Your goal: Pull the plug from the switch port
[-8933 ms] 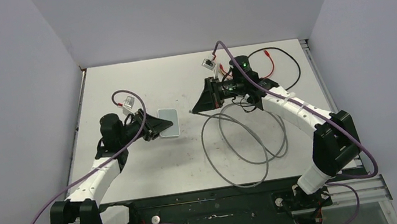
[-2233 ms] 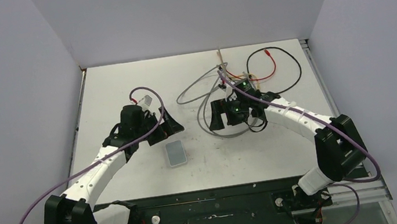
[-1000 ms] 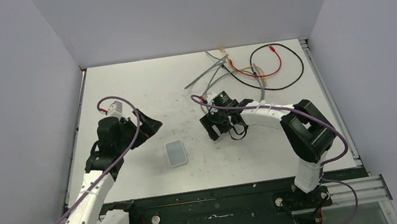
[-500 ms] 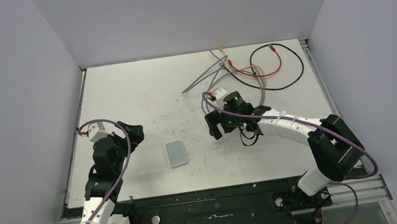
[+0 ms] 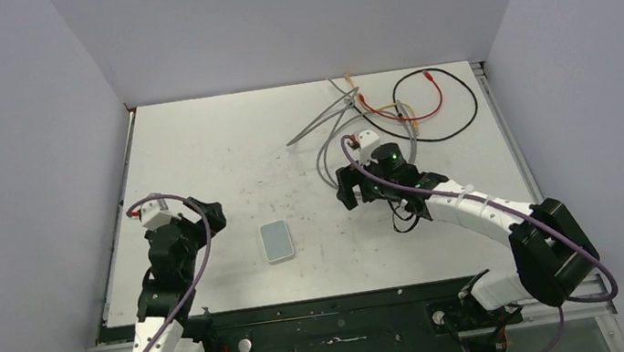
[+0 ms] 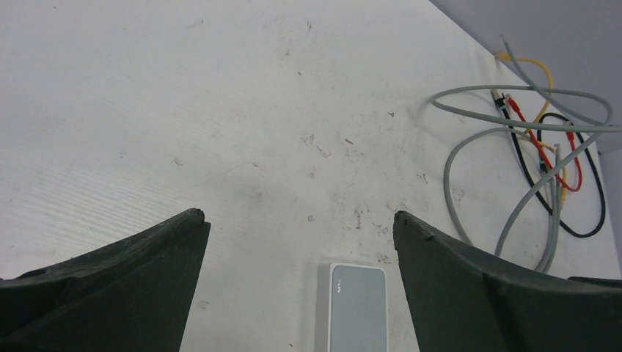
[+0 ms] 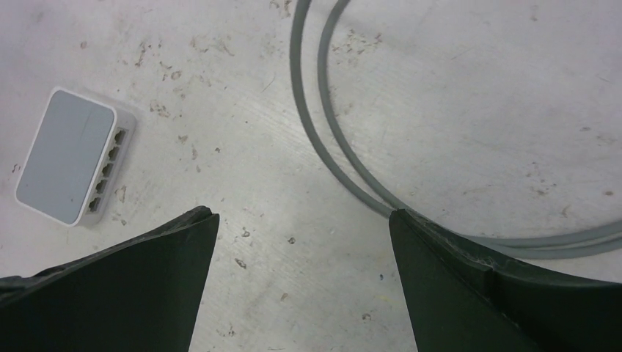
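Observation:
The switch (image 5: 277, 241) is a small, flat, pale grey box lying alone on the white table (image 5: 194, 146). The right wrist view shows it (image 7: 70, 154) with its row of sockets (image 7: 106, 167). None of the sockets I can see holds a plug. A grey cable (image 5: 322, 142) lies loose farther back, well apart from the box, and I cannot pick out its plug. My left gripper (image 5: 209, 216) hovers left of the switch, open and empty. In the left wrist view the box (image 6: 357, 304) lies between and beyond its tips (image 6: 298, 217). My right gripper (image 5: 349, 189) is open and empty beside the cable loop (image 7: 315, 110).
A tangle of black, red and yellow leads (image 5: 427, 100) lies at the back right, overlapping the grey cable's far end. The same tangle (image 6: 546, 147) shows in the left wrist view. Grey walls close in the table on three sides.
The left arm has drawn back toward the near left edge. The right gripper has shifted right and down, away from the switch. The switch has stayed put.

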### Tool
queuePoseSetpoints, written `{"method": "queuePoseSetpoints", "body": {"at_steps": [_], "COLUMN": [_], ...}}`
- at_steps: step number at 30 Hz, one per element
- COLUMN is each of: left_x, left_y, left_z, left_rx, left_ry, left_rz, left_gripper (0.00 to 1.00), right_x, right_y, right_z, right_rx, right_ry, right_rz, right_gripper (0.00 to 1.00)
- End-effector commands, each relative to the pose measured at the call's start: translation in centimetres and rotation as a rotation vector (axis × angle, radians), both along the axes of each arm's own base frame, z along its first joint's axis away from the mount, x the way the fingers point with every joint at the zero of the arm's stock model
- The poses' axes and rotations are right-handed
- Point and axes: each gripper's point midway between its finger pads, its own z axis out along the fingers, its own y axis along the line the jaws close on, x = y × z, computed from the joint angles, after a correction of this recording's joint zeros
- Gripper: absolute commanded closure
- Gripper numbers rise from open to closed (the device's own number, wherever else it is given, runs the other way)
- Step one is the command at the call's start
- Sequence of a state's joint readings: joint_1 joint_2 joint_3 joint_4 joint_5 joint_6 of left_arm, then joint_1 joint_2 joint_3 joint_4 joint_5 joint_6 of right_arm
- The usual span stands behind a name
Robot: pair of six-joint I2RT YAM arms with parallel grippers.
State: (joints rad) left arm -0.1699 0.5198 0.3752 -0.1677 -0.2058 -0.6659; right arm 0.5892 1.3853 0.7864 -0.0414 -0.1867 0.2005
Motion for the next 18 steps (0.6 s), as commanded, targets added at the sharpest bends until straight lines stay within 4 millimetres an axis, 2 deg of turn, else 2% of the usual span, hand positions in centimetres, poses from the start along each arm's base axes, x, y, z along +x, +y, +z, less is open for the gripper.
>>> {"method": "queuePoseSetpoints", "body": {"at_steps": [1,6,9,12,18], "left_x": [0.8,1.1,1.4,1.7,2.5], "left_y": [0.7,0.9,1.0,0.9,1.4], "left_z": [0.7,-0.3,-0.9,-1.6,-2.5], "left_rx": [0.129,0.253,0.306,0.366,0.479], "left_ry": [-0.035,-0.005,0.012,0.024,0.008], "left_rz": [-0.024,-0.076,-0.096,-0.134,-0.154], "left_gripper": [0.04,0.04,0.04,0.04,0.04], "right_x": [2.5,4.6,4.9,4.8,4.6], "right_y": [-2.1,-8.2,-11.6,-13.0,-15.2], "right_z": [3.2,4.7,4.3,3.4,2.2], "right_rx": [0.063,0.135,0.138,0.055,0.033], "right_ry": [-0.142,-0.246,-0.260,-0.279,-0.287], "right_rz": [-0.150,-0.457,-0.590,-0.610,-0.686], "right_gripper": [0.10,0.10,0.10,0.10,0.10]}}
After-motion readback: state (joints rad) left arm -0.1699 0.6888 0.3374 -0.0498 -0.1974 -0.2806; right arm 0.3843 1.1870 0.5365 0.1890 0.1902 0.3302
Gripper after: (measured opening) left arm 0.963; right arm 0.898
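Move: Both my hands are open and empty. The switch, all its ports bare, lies about 15 cm to the left of my right hand, 8 cm back and 9 cm below; from my left hand it is roughly 12 cm to the right, 6 cm back and 14 cm down. The loop of grey cable lies on the table around 9 cm ahead of my right hand, 7 cm to its right and 10 cm below. I swing my right hand away from the switch, some 13 cm to the right and about a third as far forward, over the near bend of the grey cable, turning it clockwise and lifting the fingertips a little. Meanwhile my left hand sinks and rolls about 20 degrees, left side rising. The fingers of both hands stay wide open, touching nothing. ##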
